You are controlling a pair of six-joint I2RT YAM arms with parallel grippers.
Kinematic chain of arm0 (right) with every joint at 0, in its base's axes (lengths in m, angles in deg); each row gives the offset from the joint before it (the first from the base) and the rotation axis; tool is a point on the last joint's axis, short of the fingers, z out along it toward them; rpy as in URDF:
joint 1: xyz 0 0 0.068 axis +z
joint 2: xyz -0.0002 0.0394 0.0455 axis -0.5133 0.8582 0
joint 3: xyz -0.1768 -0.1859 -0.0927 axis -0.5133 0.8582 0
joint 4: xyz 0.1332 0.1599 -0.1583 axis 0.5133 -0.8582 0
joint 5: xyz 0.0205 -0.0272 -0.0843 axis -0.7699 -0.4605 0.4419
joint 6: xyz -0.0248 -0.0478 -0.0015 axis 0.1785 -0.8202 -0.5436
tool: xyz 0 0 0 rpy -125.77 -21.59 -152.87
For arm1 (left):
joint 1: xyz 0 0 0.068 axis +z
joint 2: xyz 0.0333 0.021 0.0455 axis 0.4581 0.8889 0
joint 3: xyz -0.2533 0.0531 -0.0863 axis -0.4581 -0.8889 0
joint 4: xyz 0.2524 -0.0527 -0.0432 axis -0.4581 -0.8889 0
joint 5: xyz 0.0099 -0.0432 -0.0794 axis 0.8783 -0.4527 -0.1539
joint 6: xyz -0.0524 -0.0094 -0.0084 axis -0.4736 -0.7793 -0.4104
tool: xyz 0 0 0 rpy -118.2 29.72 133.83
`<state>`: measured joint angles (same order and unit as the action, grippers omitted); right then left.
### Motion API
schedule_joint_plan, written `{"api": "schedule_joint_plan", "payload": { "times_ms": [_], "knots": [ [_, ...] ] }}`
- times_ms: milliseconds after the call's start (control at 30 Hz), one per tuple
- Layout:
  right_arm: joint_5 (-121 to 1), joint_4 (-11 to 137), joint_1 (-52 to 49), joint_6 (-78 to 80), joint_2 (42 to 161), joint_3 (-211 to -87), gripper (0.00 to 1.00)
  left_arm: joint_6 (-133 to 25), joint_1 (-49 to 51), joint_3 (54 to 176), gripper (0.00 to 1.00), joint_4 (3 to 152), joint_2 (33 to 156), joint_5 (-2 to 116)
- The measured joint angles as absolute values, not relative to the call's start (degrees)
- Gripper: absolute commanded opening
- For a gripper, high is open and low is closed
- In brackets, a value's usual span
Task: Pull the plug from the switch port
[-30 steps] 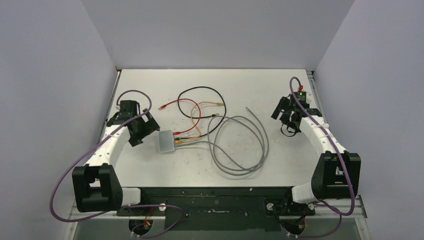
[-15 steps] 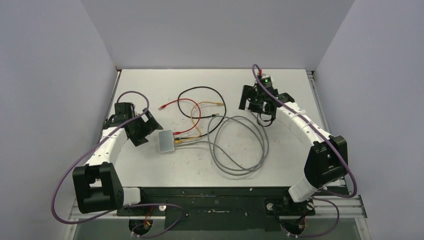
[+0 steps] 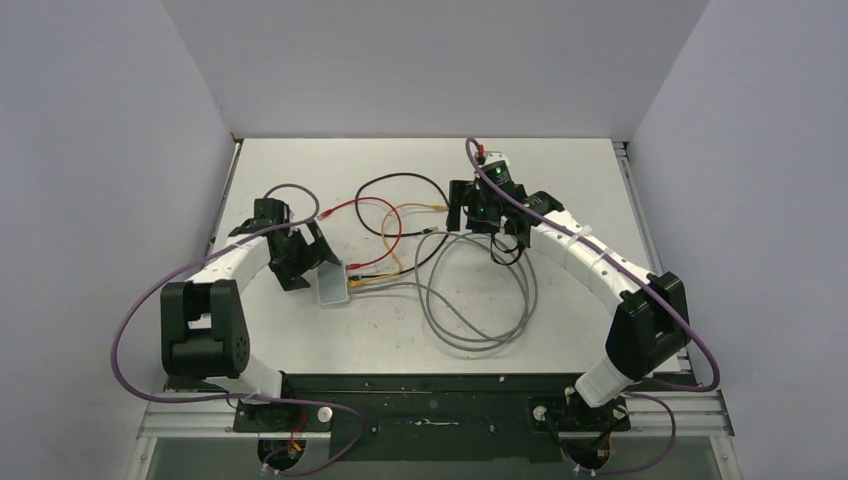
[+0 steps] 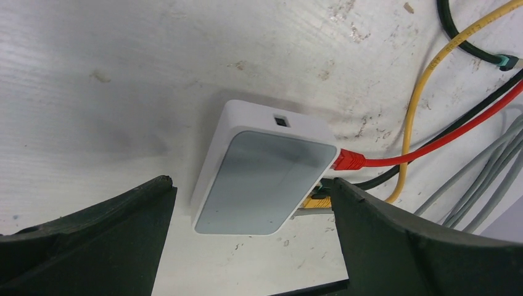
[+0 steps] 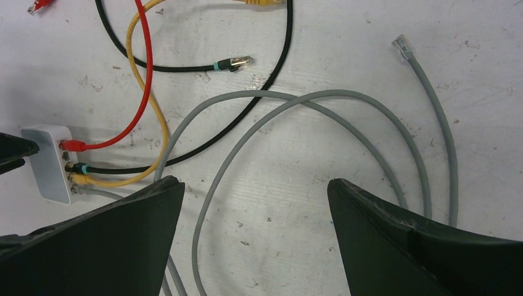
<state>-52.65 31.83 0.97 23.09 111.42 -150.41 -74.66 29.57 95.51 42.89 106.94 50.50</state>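
Observation:
The switch (image 3: 333, 287) is a small pale grey-white box lying left of the table's middle. Red (image 4: 351, 160), black, yellow (image 4: 317, 201) and grey plugs sit in a row in its right edge. My left gripper (image 3: 316, 262) is open and low over the switch (image 4: 265, 176), one finger on each side, touching nothing that I can see. My right gripper (image 3: 487, 228) is open and empty. It hangs above the grey cable loops (image 5: 345, 98), with the switch (image 5: 49, 163) far to its left.
The red, yellow, black and grey cables (image 3: 480, 300) spread right of the switch and cross one another. Their loose ends lie farther back: red (image 3: 325, 214), yellow (image 3: 437, 206), black (image 5: 240, 61), grey (image 5: 402, 43). Walls enclose the table on three sides.
My left gripper has moved right and now straddles the switch. My right arm has swung left from the table's right side to above the cables.

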Motion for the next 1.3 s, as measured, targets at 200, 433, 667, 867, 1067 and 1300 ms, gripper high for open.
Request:
{"api": "schedule_joint_plan", "payload": {
  "times_ms": [200,433,667,867,1067,1300],
  "knots": [
    [-52.0,31.4,1.0,23.3,109.4,-149.4,0.90,-74.4,27.5,98.8,0.96,43.4,109.8,50.8],
    [-52.0,30.3,1.0,23.5,107.4,-148.6,0.90,-73.0,23.7,102.7,0.97,43.5,114.7,53.5],
    [-52.0,29.4,1.0,23.4,107.3,-148.6,0.90,-72.2,21.2,103.9,0.86,43.0,116.8,55.2],
    [-52.1,29.2,1.0,23.4,107.3,-148.6,0.90,-72.2,20.9,103.9,0.76,42.5,116.8,55.6],
    [-52.1,29.2,1.0,23.4,107.3,-148.6,0.90,-72.3,20.3,103.9,0.66,42.2,116.8,55.9],
    [-52.1,29.1,1.0,23.4,107.3,-148.6,0.90,-72.6,17.0,104.1,0.61,42.2,116.8,55.9]
  ]
}}
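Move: The switch lies just under the open left hand, its middle about 3 cm right, 2 cm back and 3 cm down. On its right side sit the plugs, all some 8 cm right of the hand and 4 cm down: the red plug 2 cm ahead, the black plug level with the hand, the yellow plug 2 cm back. From the right hand, the switch is roughly 29 cm left, 6 cm back and 15 cm below. The left fingers close on the long sides of the switch near its far end, pinching it beside the red plug. To get there the left hand goes about 3 cm forward and as far right, sinking slightly and turning some 10 degrees clockwise; once shut it carries on about 2 cm to the right with the switch. The right hand eases a couple of centimetres back, slightly right and up, fingers still open. ##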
